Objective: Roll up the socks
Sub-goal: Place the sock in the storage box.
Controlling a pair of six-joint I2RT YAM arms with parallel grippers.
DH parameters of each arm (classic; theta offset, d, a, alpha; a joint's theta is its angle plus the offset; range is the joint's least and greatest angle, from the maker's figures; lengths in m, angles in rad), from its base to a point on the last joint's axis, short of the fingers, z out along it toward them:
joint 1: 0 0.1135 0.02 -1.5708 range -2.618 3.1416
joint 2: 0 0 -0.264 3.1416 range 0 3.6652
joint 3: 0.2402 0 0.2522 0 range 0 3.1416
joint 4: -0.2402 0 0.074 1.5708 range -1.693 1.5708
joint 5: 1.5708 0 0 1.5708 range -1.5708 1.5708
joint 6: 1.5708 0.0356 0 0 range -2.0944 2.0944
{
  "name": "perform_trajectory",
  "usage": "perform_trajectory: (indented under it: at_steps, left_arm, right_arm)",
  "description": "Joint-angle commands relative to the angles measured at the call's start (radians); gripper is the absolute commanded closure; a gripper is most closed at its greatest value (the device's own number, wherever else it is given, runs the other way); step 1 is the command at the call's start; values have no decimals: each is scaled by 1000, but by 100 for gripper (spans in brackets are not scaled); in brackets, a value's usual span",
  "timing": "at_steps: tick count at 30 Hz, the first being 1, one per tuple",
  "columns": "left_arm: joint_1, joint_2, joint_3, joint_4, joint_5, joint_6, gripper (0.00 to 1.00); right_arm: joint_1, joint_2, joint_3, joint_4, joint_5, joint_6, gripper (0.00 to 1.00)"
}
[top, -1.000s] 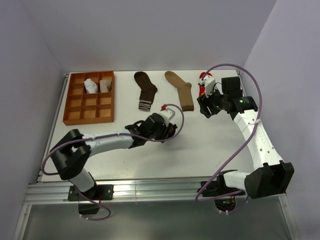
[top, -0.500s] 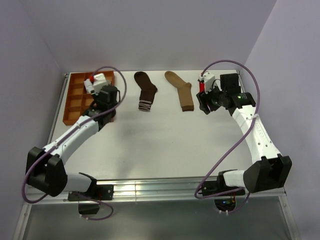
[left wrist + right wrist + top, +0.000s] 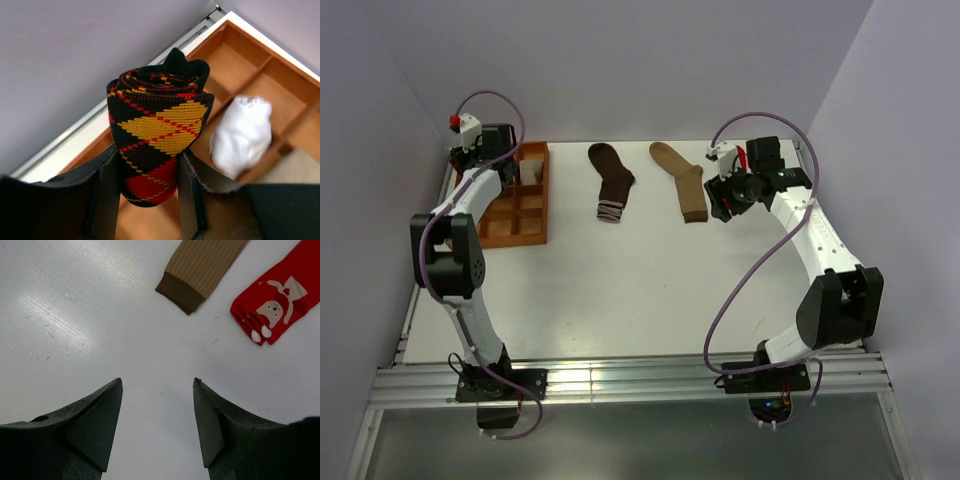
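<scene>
My left gripper [image 3: 147,165] is shut on a rolled black-orange argyle sock [image 3: 157,120] and holds it upright over the back left corner of the orange-brown tray [image 3: 250,50]. A rolled white sock [image 3: 242,135] lies in a tray cell just beside it. In the top view the left gripper [image 3: 492,160] hangs over that tray [image 3: 500,228]. My right gripper [image 3: 156,385] is open and empty above bare table. Ahead of it lie the tan sock's cuff [image 3: 200,270] and a red sock with a white figure [image 3: 272,300]. A dark brown sock [image 3: 610,180] and the tan sock [image 3: 685,180] lie flat at the back.
A rolled beige sock [image 3: 530,172] sits in a back cell of the tray. Walls close in at the back and on both sides. The right gripper [image 3: 725,195] hovers by the tan sock's cuff end.
The left arm has swung from the table's middle to the tray's back left corner, carrying the rolled argyle sock. The right arm has drawn slightly back and left.
</scene>
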Motion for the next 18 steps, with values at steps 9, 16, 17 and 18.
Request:
perform_trajectory:
  at_steps: [9, 16, 17, 18]
  left_arm:
    - [69, 340, 443, -59, 51, 262, 100]
    - [102, 350, 420, -61, 72, 276, 100]
    - [108, 362, 434, -78, 89, 274, 100]
    - [113, 374, 453, -96, 93, 271, 100]
  right_arm:
    - [17, 71, 62, 45, -65, -16, 35]
    - [31, 106, 69, 45, -53, -19, 35]
    - [33, 118, 77, 44, -53, -20, 34]
    - [36, 123, 80, 35, -54, -20, 34]
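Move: Some 9 cm ahead, 5 cm left and 15 cm below the left hand, which already holds the rolled argyle sock, lies the box's free left-column cell, second row from the far edge. The white sock sits about 8 cm right of that cell, the beige one about 16 cm right, each 1 cm farther out; the empty far-left corner cell is 8 cm beyond it. From the right hand the free cell is about 21 cm ahead and 65 cm left. Carrying the rolled argyle sock in a grip that keeps its width, the left hand reaches forward about 7 cm towards the free cell beside the white sock, then stops advancing. It keeps working left and down, about 5 cm each in all, and rolls some 15 degrees, clockwise seen from behind the wrist. The open, empty right hand sinks and eases left a little. ##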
